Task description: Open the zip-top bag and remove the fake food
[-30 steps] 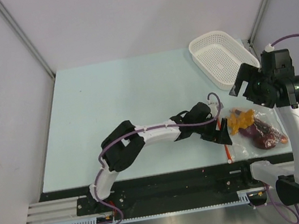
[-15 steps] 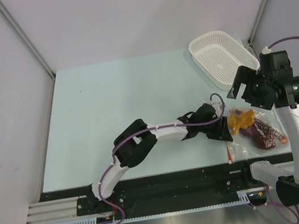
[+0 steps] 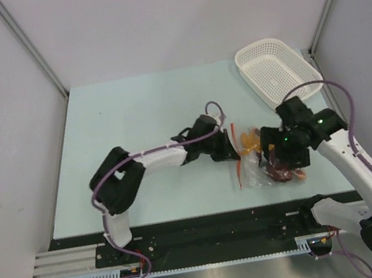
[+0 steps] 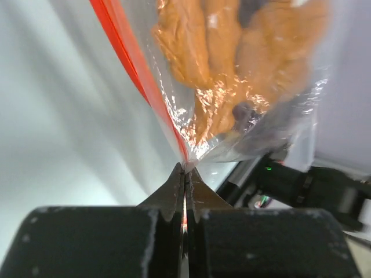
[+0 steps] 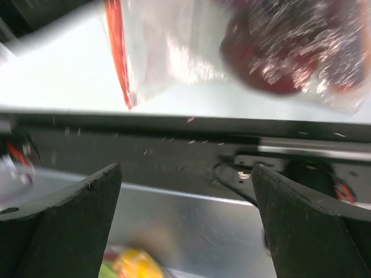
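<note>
The zip-top bag [image 3: 253, 165] lies clear and crinkled on the pale table, with its red zip strip [image 3: 236, 150] on the left. My left gripper [image 3: 227, 148] is shut on that edge. In the left wrist view the jaws pinch the red zip strip [image 4: 139, 69] near its middle, and the orange fake food [image 4: 232, 52] hangs just beyond. My right gripper [image 3: 281, 159] hovers open over the bag's right side. In its own view the bag [image 5: 174, 46] and a dark maroon lump [image 5: 278, 58] sit past the open right gripper [image 5: 185, 171], apart from the fingers [image 5: 75, 220].
A white perforated basket [image 3: 273, 71] stands at the table's back right corner. A black rail [image 3: 208, 228] runs along the near edge, with metal plate [image 5: 191, 231] below it. Grey walls close in both sides. A blurred yellow-green thing [image 5: 130, 263] shows low in the right wrist view.
My left gripper closed on the bag's zip edge and dragged the bag left and farther onto the table. The right arm swung down and left to hover over the bag.
</note>
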### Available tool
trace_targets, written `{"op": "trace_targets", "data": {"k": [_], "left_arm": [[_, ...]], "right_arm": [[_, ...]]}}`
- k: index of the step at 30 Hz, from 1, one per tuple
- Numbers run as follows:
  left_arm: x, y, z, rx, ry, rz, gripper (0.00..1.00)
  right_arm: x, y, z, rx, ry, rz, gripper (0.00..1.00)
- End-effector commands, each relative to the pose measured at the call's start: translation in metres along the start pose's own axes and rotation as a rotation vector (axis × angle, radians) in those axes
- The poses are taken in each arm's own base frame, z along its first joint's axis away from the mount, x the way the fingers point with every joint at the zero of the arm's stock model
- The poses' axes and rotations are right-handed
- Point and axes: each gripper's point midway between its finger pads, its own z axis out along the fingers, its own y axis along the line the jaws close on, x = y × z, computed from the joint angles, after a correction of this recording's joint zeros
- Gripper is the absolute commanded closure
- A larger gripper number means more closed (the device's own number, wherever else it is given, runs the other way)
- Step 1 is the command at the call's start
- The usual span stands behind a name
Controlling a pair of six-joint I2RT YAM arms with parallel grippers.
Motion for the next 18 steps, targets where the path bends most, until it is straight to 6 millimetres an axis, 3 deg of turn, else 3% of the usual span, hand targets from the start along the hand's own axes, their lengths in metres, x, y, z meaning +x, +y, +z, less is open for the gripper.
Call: {"op": "trace_targets", "data": {"k": [1,3,4,5,6,7,9,10,12,14,15,18], "left_arm": [[-0.016,-0.025,-0.068,0.012,-0.038,-0.005,1.00],[-0.011,-0.014,-0.083,-0.047,-0.046,-0.082,1.00],[-0.015,-0.026,-0.100,-0.024,-0.084,-0.089,1.00],[-0.011,-0.017,-0.106,-0.060,-0.100,-0.128,1.00],[-0.014,-0.020,-0.115,-0.050,-0.122,-0.192,1.00],[-0.015,-0.025,-0.127,-0.029,-0.146,-0.208,1.00],[-0.016,-0.025,-0.138,-0.047,-0.155,-0.264,1.00],[-0.022,-0.033,-0.146,-0.041,-0.167,-0.268,1.00],[-0.019,-0.030,-0.155,-0.082,-0.160,-0.317,1.00],[-0.021,-0.035,-0.165,-0.082,-0.174,-0.336,1.00],[-0.021,-0.035,-0.168,-0.084,-0.176,-0.363,1.00],[-0.024,-0.032,-0.177,-0.099,-0.187,-0.389,1.00]], "right_arm": [[0.019,0.072,0.009,-0.247,-0.012,-0.129,0.00],[0.038,0.089,0.015,-0.290,0.005,-0.184,0.00],[0.034,0.104,0.014,-0.350,-0.032,-0.209,0.00],[0.038,0.106,0.020,-0.358,-0.042,-0.230,0.00],[0.051,0.116,0.020,-0.393,-0.051,-0.296,0.00],[0.041,0.124,0.017,-0.421,-0.150,-0.337,0.00],[0.051,0.123,0.024,-0.397,-0.216,-0.422,0.00],[0.039,0.125,0.022,-0.384,-0.325,-0.448,0.00],[0.041,0.124,0.031,-0.381,-0.409,-0.522,0.00],[0.035,0.137,0.024,-0.408,-0.578,-0.619,0.00],[0.037,0.133,0.032,-0.385,-0.611,-0.664,0.00],[0.017,0.124,0.037,-0.232,-0.785,-0.700,0.00]]}}
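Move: The right hand hangs open some 16 cm above the table, with the near end of the bag's red zip about 8 cm to its left, roughly level with it fore and aft. The dark red food lies about 4 cm ahead and 3 cm right of it, the orange food about 13 cm ahead and 3 cm left. For the left hand, already pinching the zip farther up, that near end is about 7 cm back and 6 cm lower. Still pinching the red zip edge in its shut fingers, the left hand hauls the bag up and to the left, about 10 cm each way, mostly rising first, while turning some 20 degrees counter-clockwise. The right hand chases the zip's near end, sweeping about 14 cm left and slightly back and down, fingers wide open, swinging counter-clockwise and tipping its fingertips forward. ##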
